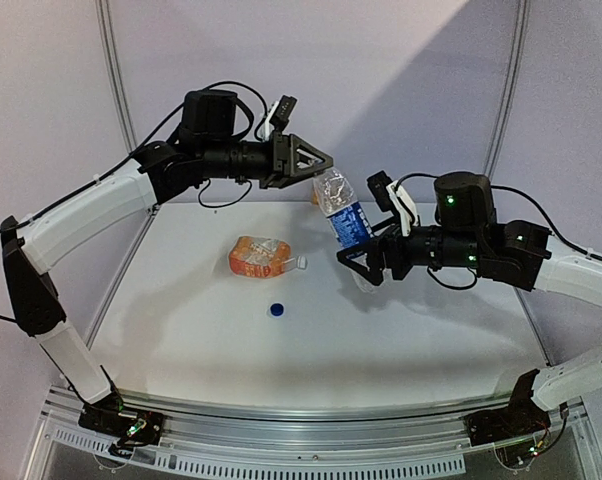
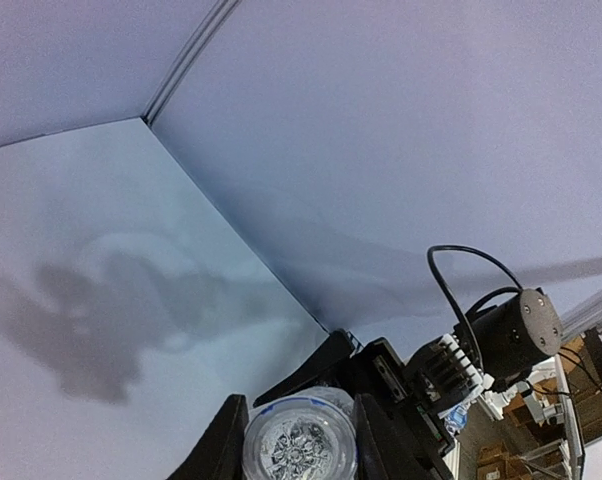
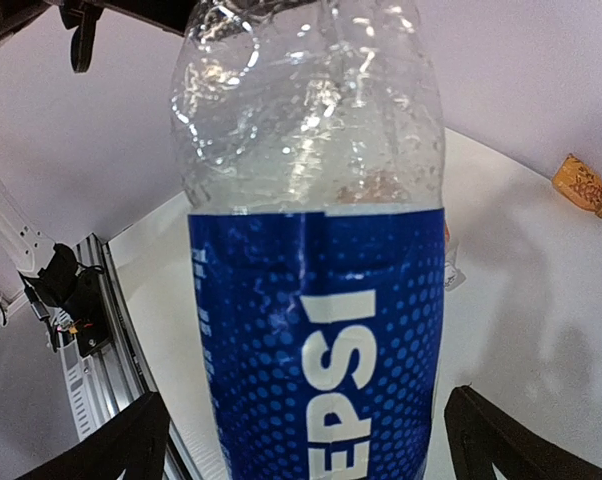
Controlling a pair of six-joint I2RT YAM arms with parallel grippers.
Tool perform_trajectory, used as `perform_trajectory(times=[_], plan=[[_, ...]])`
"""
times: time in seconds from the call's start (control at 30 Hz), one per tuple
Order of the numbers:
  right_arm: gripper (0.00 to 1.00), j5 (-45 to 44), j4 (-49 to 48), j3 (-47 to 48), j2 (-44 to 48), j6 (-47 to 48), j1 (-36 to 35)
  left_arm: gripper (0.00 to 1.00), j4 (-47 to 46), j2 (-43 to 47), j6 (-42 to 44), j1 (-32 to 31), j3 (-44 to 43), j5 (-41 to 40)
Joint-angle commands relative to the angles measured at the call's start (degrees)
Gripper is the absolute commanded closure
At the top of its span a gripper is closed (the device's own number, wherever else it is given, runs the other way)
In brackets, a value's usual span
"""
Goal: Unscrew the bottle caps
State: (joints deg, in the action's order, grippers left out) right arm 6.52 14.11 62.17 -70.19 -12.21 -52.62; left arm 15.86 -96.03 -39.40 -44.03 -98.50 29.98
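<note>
The slim clear water bottle (image 1: 346, 220) with the blue label hangs tilted in the air above the table. My right gripper (image 1: 364, 268) is open around its lower part, and the label fills the right wrist view (image 3: 316, 330) between my fingers (image 3: 131, 440). My left gripper (image 1: 321, 168) is closed on the bottle's upper end, which is its neck (image 2: 299, 450). The dark blue cap (image 1: 277, 309) lies loose on the table. The orange bottle (image 1: 259, 257) lies on its side, with its white cap (image 1: 302, 263) on it.
The white table (image 1: 201, 340) is bounded by a rail at the near edge and grey walls behind. A small orange object (image 3: 584, 185) lies at the back of the table.
</note>
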Motion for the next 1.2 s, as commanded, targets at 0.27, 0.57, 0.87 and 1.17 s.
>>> perform_trajectory(times=[0.27, 0.57, 0.87, 1.17], plan=[[0.01, -1.94, 1.04, 0.49, 0.32, -0.43, -0.32, 0.99, 4.64, 2.69, 2.53, -0.39, 1.2, -8.0], [0.01, -5.28, 0.6, -0.32, 0.72, -0.07, -0.33, 1.0, 14.07, 5.99, 7.46, -0.27, 0.68, -20.82], [0.01, -11.08, 0.11, -1.19, 1.37, 1.28, -0.34, 1.0, 20.23, 11.11, 11.71, 1.64, 4.68, -33.12], [0.01, -12.11, 0.23, -2.79, 1.92, 1.92, -0.34, 1.0, 20.3, 17.68, 14.35, 4.5, 11.69, -41.68]])
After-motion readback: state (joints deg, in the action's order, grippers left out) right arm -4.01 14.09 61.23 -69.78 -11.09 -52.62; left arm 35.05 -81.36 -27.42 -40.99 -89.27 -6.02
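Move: Carried by its neck in the left fingers, the Pepsi bottle is headed towards the orange bottle lying some 16 cm left and 7 cm ahead of the left hand, roughly 35 cm below. The loose blue cap is about 12 cm left and 8 cm back of that hand; the amber bottle stands nearly straight ahead, some 27 cm out, both likewise far below. From the right hand, the orange bottle lies about 19 cm left and 16 cm ahead, some 26 cm lower. Drawing the Pepsi bottle out from between the right hand's already open fingers, the left arm keeps its grip on the neck and swings left about 14 cm towards the orange bottle, sinking 4 cm and edging slightly forward. It starts slowly, then speeds up, turning some 30 degrees counter-clockwise as the fingertips dip. The right hand stays wide open and drifts about 3 cm forward and right, turning slightly clockwise. ##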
